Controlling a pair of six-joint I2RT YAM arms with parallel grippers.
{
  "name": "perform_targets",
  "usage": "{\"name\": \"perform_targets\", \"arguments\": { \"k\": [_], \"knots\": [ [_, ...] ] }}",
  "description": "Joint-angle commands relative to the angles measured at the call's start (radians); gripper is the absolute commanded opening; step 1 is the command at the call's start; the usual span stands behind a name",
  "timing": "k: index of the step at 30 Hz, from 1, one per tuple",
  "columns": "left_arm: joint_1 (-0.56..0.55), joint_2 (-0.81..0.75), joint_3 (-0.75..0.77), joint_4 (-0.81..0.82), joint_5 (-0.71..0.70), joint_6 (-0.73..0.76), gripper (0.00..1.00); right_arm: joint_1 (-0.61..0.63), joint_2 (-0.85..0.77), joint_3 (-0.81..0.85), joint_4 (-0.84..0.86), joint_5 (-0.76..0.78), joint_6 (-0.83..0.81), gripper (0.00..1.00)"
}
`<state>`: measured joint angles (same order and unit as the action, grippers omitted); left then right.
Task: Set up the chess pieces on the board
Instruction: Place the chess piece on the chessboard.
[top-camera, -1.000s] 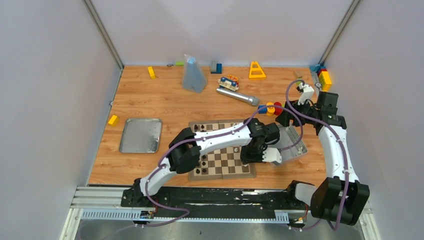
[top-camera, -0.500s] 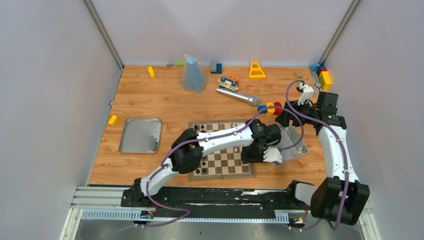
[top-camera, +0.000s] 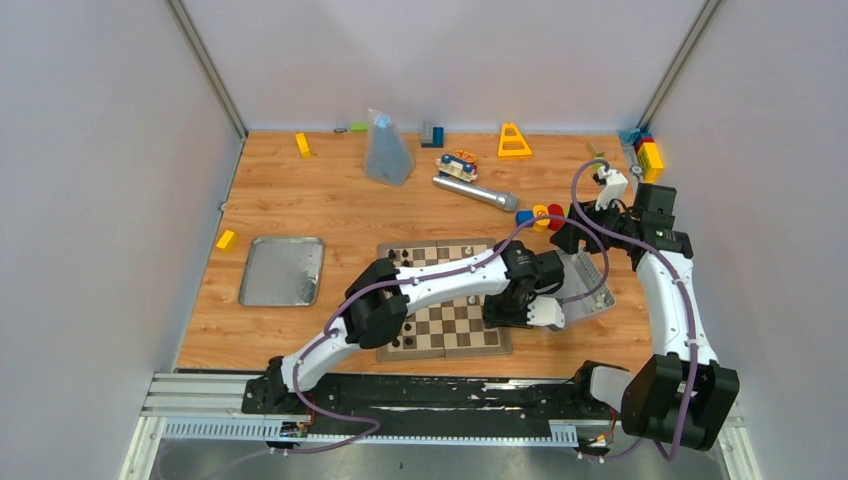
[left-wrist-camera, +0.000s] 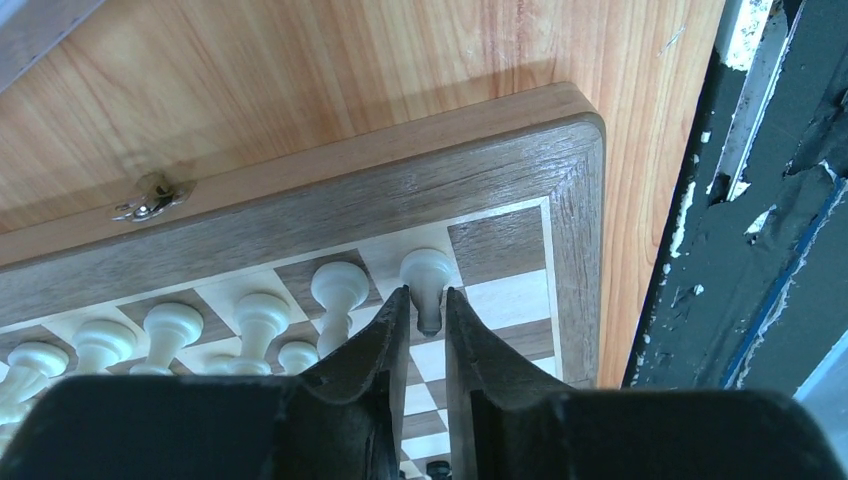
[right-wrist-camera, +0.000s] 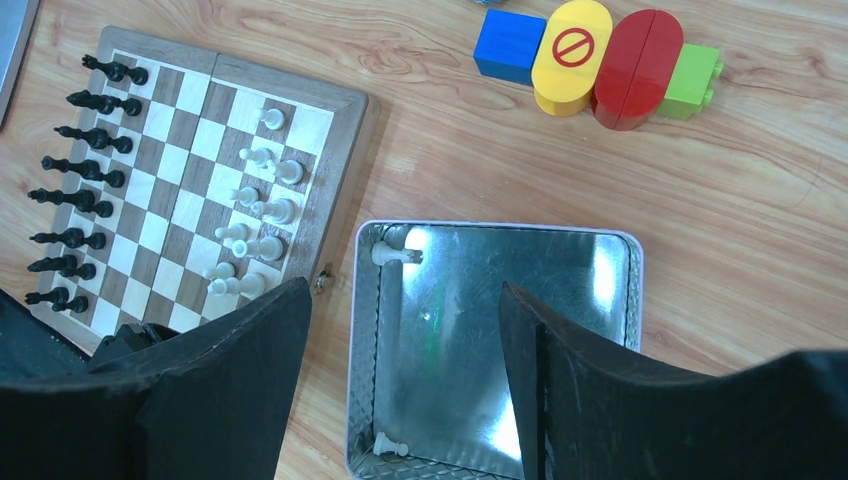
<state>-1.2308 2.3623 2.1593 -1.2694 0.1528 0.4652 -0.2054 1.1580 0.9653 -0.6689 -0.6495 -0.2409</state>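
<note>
The board lies at the table's near middle, and its near right corner fills the left wrist view. A row of white chess pieces stands along that edge, and black pieces line the opposite side. My left gripper is low over the corner. Its jaws stand slightly apart on either side of one white piece, which stands on its square. My right gripper hangs open and empty above the metal tin. Several white pieces lie inside the tin.
A flat metal lid lies left of the board. A silver microphone, a plastic bag, a yellow triangle and toy blocks are scattered toward the back. The black rail runs close to the board's near edge.
The left jaws have parted from around the white piece at the board's corner. The left arm has shifted slightly. The right arm has not moved.
</note>
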Motion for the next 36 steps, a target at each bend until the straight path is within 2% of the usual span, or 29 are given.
{"name": "perform_targets", "arguments": {
  "k": [1, 12, 20, 26, 31, 36],
  "knots": [
    [-0.015, 0.004, 0.044, -0.02, -0.008, -0.016, 0.28, -0.005, 0.002, 0.004, 0.023, -0.026, -0.011, 0.7],
    [-0.016, -0.016, 0.055, -0.028, -0.019, -0.02, 0.37, -0.005, 0.006, 0.003, 0.019, -0.026, -0.018, 0.7],
    [-0.016, -0.134, 0.015, -0.019, -0.046, -0.018, 0.4, -0.006, 0.018, 0.019, -0.065, 0.007, -0.077, 0.7],
    [-0.007, -0.284, -0.043, 0.019, -0.069, -0.003, 0.46, -0.006, 0.07, 0.013, -0.149, 0.161, -0.181, 0.7],
    [0.028, -0.372, -0.082, 0.043, -0.062, 0.008, 0.53, -0.006, 0.135, 0.015, -0.118, 0.337, -0.24, 0.72],
    [0.065, -0.439, -0.126, 0.072, -0.059, 0.014, 0.55, -0.006, 0.26, 0.042, -0.073, 0.52, -0.284, 0.71]
  ]
}}
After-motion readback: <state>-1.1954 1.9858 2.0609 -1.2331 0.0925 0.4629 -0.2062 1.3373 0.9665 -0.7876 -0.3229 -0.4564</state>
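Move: The white piece just placed on the chessboard stands upright between the left fingertips, its middle about 2 cm below that hand. Its neighbour piece stands 3 cm ahead, and a pawn 5 cm ahead and 3 cm left. The white cluster in the tray lies about 11 cm back, 9 cm right and 16 cm below the right hand; a lone tray piece lies 6 cm back and 4 cm left, equally low. Left fingers open, then rise about 13 cm off the piece; right hand sinks rightward towards the cluster. ##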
